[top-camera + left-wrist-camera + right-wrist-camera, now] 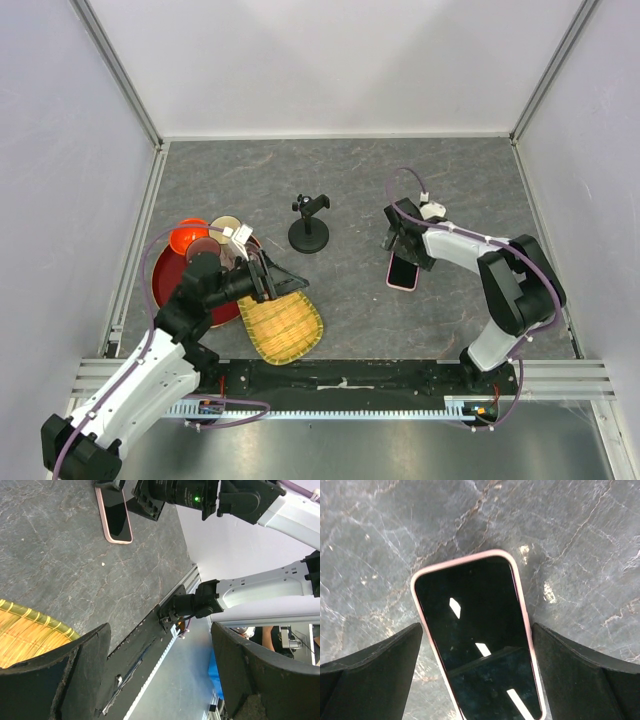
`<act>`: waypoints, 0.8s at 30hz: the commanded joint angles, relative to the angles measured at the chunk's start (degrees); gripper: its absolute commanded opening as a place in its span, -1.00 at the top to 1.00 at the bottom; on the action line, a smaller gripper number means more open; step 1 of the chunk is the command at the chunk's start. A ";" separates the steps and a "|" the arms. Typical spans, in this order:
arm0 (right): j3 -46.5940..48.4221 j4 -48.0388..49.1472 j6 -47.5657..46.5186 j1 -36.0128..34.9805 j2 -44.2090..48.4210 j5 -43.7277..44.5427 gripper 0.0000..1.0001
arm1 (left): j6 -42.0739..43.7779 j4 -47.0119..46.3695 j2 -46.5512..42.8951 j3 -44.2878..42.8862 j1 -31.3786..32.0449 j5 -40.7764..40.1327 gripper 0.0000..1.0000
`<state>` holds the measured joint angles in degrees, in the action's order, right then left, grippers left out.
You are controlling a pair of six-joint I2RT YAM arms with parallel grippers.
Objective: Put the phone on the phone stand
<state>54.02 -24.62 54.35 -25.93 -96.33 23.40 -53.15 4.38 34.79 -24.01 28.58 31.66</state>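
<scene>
The phone [403, 272], black-screened with a pink case edge, lies flat on the grey table right of centre. My right gripper [405, 246] is open and lowered over its far end. In the right wrist view the phone [470, 595] lies between the fingers [380, 655]; a strip of table shows on the left, and the right finger is close to the case edge. The phone stand [309, 228] stands upright mid-table, left of the phone, with nothing on it. My left gripper [268, 276] hangs open and empty over the woven tray. The left wrist view shows the phone [115, 515] far off.
A woven bamboo tray [283, 325] lies at the front left, also in the left wrist view as the tray [25, 635]. Behind it a red tray [165, 280] holds an orange bowl [187, 237] and a beige cup [225, 228]. The black mounting rail [340, 375] runs along the near edge.
</scene>
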 commanded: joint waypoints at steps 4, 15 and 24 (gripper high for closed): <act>-3.74 -11.50 -1.18 -1.75 -2.64 -9.07 -0.96 | 1.64 -0.34 -1.56 0.02 -0.28 0.60 -0.75; 0.55 -17.64 -1.00 -2.54 -3.94 -12.32 -0.90 | 0.85 -0.34 -2.62 0.28 -0.28 0.42 -0.75; 3.64 -17.29 -2.05 -2.54 -10.28 -10.77 1.00 | 0.85 0.98 -3.93 0.63 -0.28 0.33 -0.75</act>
<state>60.25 -39.13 52.47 -27.51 -100.07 13.21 -53.15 4.58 31.90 -23.59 28.58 31.64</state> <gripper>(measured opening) 0.519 0.873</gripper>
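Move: The phone lies flat between my right hand's open fingers, its middle about 2 cm behind that hand point, level sideways and about 1 cm below. From my right hand, the phone stand is about 7 cm ahead and 25 cm left, its middle some 5 cm higher; the yellow straw mat is about 17 cm back and 30 cm left. From my left hand, the phone is about 13 cm ahead, 29 cm right and 19 cm down. With my right fingers wide open astride the phone, I draw back about 4.5 cm along it to its near end, tipping the fingers some 15 degrees closer to straight down. There I shift about 2 cm left while closing to roughly half open, until both pads pinch the phone's long edges. ##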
